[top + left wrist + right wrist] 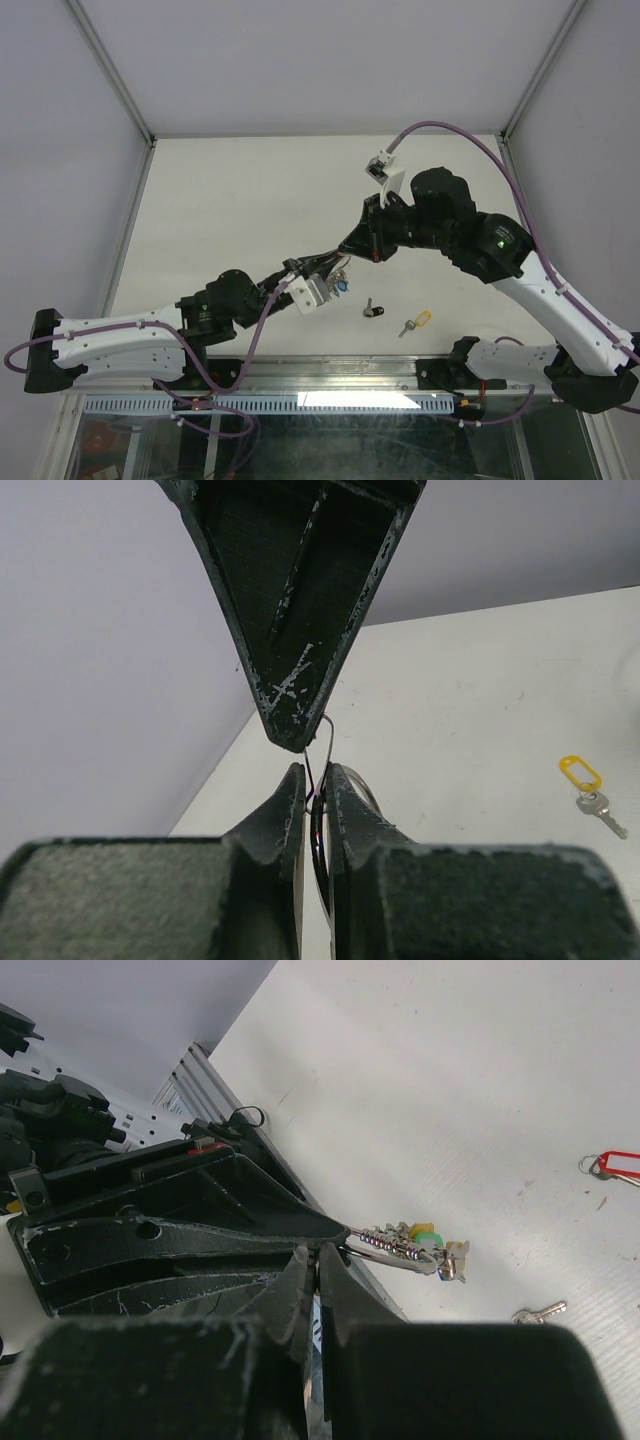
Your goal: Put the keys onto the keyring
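My left gripper [336,268] and right gripper [352,250] meet tip to tip above the table's middle. Each is shut on the thin silver keyring [328,732], which stands edge-on between the left fingers [290,800]. In the right wrist view, several keys [432,1242] with green and yellow heads hang bunched on the keyring [385,1251] just past the right gripper [318,1252]. A blue head [343,288] shows under the grippers. A black-headed key [373,308] and a yellow-headed key [415,323] lie loose on the table.
The white table [250,200] has grey walls on three sides. A metal rail [330,372] runs along its near edge by the arm bases. In the right wrist view a red-orange tag [620,1164] and a silver key [540,1312] lie on the table.
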Controlling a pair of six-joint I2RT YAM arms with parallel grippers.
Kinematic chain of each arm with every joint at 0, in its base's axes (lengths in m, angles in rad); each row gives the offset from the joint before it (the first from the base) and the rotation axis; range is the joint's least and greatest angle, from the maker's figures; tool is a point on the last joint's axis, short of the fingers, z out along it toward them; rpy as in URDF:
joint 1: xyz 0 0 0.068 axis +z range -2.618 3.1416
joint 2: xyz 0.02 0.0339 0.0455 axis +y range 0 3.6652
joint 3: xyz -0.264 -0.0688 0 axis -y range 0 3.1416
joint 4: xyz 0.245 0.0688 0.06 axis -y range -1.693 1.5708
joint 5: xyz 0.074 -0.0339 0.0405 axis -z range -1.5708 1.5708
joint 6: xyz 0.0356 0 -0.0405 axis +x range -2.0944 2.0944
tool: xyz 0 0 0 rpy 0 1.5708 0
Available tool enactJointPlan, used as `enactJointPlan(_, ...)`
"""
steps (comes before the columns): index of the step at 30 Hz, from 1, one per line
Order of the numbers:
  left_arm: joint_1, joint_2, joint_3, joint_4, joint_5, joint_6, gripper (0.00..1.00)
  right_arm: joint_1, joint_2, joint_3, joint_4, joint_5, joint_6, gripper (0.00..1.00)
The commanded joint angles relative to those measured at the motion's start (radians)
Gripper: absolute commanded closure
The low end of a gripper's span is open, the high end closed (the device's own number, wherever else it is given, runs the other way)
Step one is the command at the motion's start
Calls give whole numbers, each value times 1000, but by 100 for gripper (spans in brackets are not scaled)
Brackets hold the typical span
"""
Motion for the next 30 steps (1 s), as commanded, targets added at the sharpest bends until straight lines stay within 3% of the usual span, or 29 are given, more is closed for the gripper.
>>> enactJointPlan(1,-4,2,42,47,-37,9,99,1,-35,20,56,-46,-2,100)
enactJointPlan(8,-3,2,40,51,-29,36,100,1,-45,7,64,-10,-12,100)
enactJointPlan(12,-4,-3,38,19,-6,120,100,1,-66,2,72,51,-21,68)
enactJointPlan(15,-3,-6,37,-14,18,205,100,1,-75,11,66,111,-39,58)
enactJointPlan(25,-3,-30,12,-120,58,470,100,-6,-39,44,-121,393,-43,57)
enactJointPlan(30,2,-31,9,-173,56,514,100,-38,-5,38,-137,328,-34,56)
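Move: Both grippers meet in mid-air at the keyring: the wire end sits right between the shut right fingertips and about 2 cm above the left ones, roughly 1 cm ahead and 1 cm right of them. From the right hand the red-tagged key lies on the table some 12 cm ahead, about level sideways and about 20 cm below. The black-fob key is about 3 cm back and 7 cm right, at table height too. Open the right fingers to a bit under half so they let go of the keyring's wire end, then draw that gripper clear: right and slightly up first, then right, forward and down, about 5 cm right and 4 cm forward in all, turning some 15 degrees clockwise. Keep the left grip on the keyring while rolling that hand about 30 degrees around its fingers, clockwise seen from behind it, sinking about 3 cm. ##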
